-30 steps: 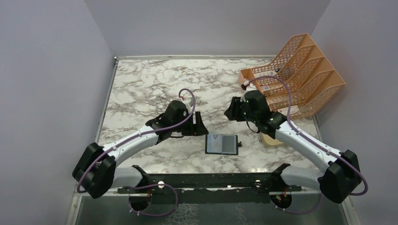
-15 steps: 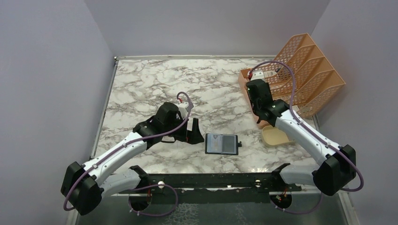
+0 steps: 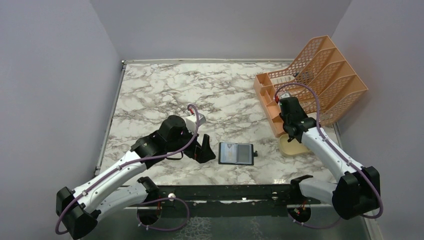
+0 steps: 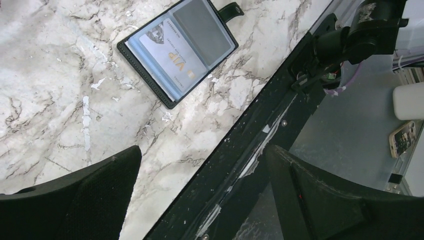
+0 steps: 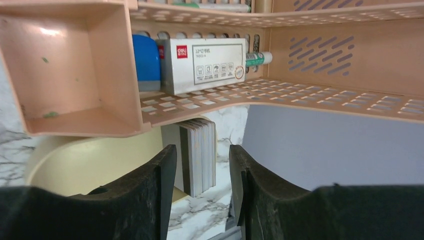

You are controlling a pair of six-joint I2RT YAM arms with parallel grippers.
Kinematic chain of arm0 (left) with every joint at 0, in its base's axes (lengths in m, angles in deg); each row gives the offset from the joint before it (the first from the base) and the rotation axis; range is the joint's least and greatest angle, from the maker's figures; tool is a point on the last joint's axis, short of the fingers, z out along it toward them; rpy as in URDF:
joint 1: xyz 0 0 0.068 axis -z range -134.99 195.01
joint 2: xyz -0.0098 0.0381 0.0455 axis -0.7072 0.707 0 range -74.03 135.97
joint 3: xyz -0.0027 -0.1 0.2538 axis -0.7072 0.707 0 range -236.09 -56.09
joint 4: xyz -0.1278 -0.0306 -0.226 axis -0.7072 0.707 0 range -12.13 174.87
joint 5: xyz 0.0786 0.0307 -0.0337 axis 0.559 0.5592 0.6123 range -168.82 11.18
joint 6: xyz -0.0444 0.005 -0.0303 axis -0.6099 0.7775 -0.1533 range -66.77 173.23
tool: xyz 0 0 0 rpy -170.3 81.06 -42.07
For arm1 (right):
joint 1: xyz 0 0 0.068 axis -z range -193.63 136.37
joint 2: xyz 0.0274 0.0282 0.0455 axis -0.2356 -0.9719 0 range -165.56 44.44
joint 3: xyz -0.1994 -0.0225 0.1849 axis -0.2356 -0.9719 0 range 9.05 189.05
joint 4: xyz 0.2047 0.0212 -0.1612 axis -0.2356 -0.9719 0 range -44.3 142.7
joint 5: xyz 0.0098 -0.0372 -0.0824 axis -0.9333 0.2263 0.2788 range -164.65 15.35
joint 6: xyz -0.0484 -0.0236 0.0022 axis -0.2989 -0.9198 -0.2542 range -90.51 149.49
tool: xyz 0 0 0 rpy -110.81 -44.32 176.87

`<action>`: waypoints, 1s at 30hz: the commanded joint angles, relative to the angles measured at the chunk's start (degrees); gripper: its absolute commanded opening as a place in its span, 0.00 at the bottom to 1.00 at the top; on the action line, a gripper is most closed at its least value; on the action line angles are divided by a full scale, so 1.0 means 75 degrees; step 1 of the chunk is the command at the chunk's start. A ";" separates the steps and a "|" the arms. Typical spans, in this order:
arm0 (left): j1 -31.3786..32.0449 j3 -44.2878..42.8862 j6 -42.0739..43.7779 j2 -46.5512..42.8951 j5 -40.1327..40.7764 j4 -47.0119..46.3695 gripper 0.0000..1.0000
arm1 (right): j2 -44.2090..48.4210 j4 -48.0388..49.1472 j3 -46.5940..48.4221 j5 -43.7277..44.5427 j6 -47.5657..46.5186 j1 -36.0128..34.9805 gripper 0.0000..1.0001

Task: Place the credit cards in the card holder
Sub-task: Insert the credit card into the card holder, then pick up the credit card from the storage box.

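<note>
The black card holder (image 3: 236, 153) lies open on the marble near the front edge. One pale credit card (image 4: 172, 62) printed "VIP" sits in its left pocket. My left gripper (image 3: 202, 150) hangs just left of the holder, open wide and empty, over the table's front rail in the left wrist view (image 4: 202, 165). A stack of credit cards (image 5: 199, 152) stands on edge in the tan dish (image 5: 95, 160) under the orange rack. My right gripper (image 5: 202, 150) is open, still above and short of the stack. It touches nothing.
The orange mesh file rack (image 3: 315, 75) fills the back right, and its lower tray (image 5: 75, 75) overhangs the dish. A white labelled box (image 5: 202, 65) and a blue object (image 5: 146, 62) sit on its shelf. The black front rail (image 4: 260, 145) runs along the near edge.
The left gripper opened wide and drew back toward the near left, away from the holder. The right arm swung from the table's middle to the dish beside the rack.
</note>
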 commanded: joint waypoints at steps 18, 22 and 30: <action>0.0202 -0.0078 0.0075 -0.0699 0.0701 0.0194 0.99 | -0.0161 0.0709 -0.1591 0.0380 -0.1448 0.0669 0.41; 0.0202 -0.0087 0.0051 -0.0725 0.0813 0.0221 0.99 | -0.0209 0.0784 -0.1627 0.0518 -0.1588 0.0680 0.40; 0.0237 -0.0090 0.0051 -0.0760 0.0839 0.0225 0.99 | -0.0575 0.0995 -0.1634 0.0686 -0.1728 0.0739 0.40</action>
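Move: The card stack, standing at the right end of the beige tray, lies roughly 10 cm below the right gripper, about 3 cm back and 4 cm to its right. The tray's middle is some 7 cm back and 8 cm left of the gripper; the white box in the organizer is about 5 cm ahead, 1 cm left and 8 cm below. From the left gripper the stack is about 9 cm ahead and 49 cm right. Lower the right gripper about 6 cm towards the card stack, drawing it back some 4 cm and sliding it as far to the right, past the organizer's near edge. Tip the fingers roughly 15 degrees further down with a slight roll, its left side sinking; keep them part open and ease to a near stop short of the cards. ##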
